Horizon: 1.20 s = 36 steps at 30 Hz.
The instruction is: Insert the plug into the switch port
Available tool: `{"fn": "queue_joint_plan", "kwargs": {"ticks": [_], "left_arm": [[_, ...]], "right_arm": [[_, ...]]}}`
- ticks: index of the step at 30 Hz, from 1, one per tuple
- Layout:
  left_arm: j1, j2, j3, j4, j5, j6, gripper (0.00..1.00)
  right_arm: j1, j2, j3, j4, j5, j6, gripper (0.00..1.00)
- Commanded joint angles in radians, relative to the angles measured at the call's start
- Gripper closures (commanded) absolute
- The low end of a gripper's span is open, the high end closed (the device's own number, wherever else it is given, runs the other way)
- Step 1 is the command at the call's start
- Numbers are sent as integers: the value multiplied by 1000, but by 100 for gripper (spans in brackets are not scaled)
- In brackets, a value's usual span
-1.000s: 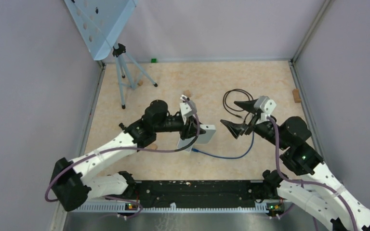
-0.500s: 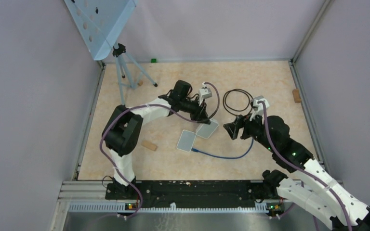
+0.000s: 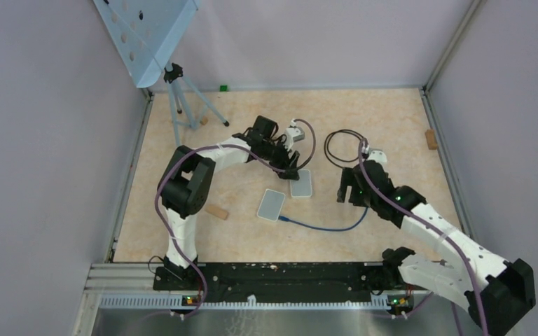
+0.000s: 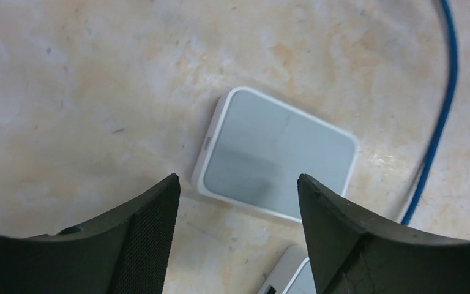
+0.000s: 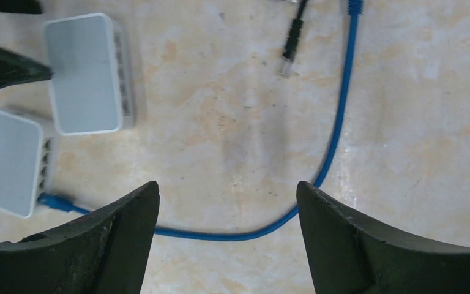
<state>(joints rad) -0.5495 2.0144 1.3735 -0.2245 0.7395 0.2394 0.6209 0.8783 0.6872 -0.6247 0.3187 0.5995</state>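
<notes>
Two white switches lie side by side on the table. The nearer switch (image 3: 271, 204) (image 5: 9, 162) has one blue plug (image 5: 54, 202) in a port. The farther switch (image 3: 301, 183) (image 5: 85, 73) lies flat, its row of ports (image 5: 124, 73) facing right. My left gripper (image 3: 295, 168) (image 4: 238, 180) hangs open just over the farther switch, holding nothing. The blue cable (image 3: 329, 227) (image 5: 341, 116) curves to a free blue plug (image 5: 355, 6). A black plug (image 5: 289, 49) lies beside it. My right gripper (image 3: 347, 189) (image 5: 227, 187) is open above the blue cable.
A black cable loop (image 3: 343, 147) lies behind the right gripper. A tripod (image 3: 182, 105) with a blue perforated panel stands at the back left. Small wooden blocks (image 3: 216, 211) (image 3: 431, 138) lie about. Walls close the table on three sides.
The left gripper carried a switch back and down, laid it flat beside the other and opened. The right gripper swung down over the blue cable, still open.
</notes>
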Motion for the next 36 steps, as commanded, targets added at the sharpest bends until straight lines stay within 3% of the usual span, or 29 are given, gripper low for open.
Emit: {"fn": "queue_joint_plan", "kwargs": {"ticks": [1,3,5,10,17,29,36], "left_arm": [[3,-26,-33,31,-122,-17,19],[4,-37,-37,29,-145,-38,4],[4,-60,-45,28,-173,-58,2],[3,-162,-87,47,-246,-129,1],[-3,-352,-241,132,-328,-370,1],[-8,-673,-483,180,-434,-527,1],[-8,-750,-494,148,-446,-553,1]], "right_arm": [[-142,79,24,46,-12,-16,20],[-231,89,-9,125,-58,-37,20],[-318,113,-28,191,-102,-47,20],[-404,273,4,279,-110,-90,26],[-451,484,14,427,-53,-113,49],[-483,659,80,469,-31,-158,62],[-483,656,87,474,-52,-165,91]]}}
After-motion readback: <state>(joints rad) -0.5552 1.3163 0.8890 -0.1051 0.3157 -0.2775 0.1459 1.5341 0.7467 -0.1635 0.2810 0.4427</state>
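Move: The free blue plug lies on the table about 13 cm ahead of my right hand, 10 cm to its right and 11 cm below. Just left of that plug, a black plug lies 10 cm ahead of my right hand and 5 cm to its right. The loose switch stands some 8 cm ahead of it and 12 cm to its left. From my left hand the blue plug is about 25 cm to the right and 1 cm ahead, while the loose switch sits 3 cm to the right, 2 cm back. I swing my right hand forward and right towards the free blue plug, sink about 10 cm while turning some 20 degrees clockwise, then slide forward low over the table and pinch the plug's boot from both sides. My left hand opens fully with a small dip beside the loose switch, then backs off up and to the left, turning counter-clockwise. ##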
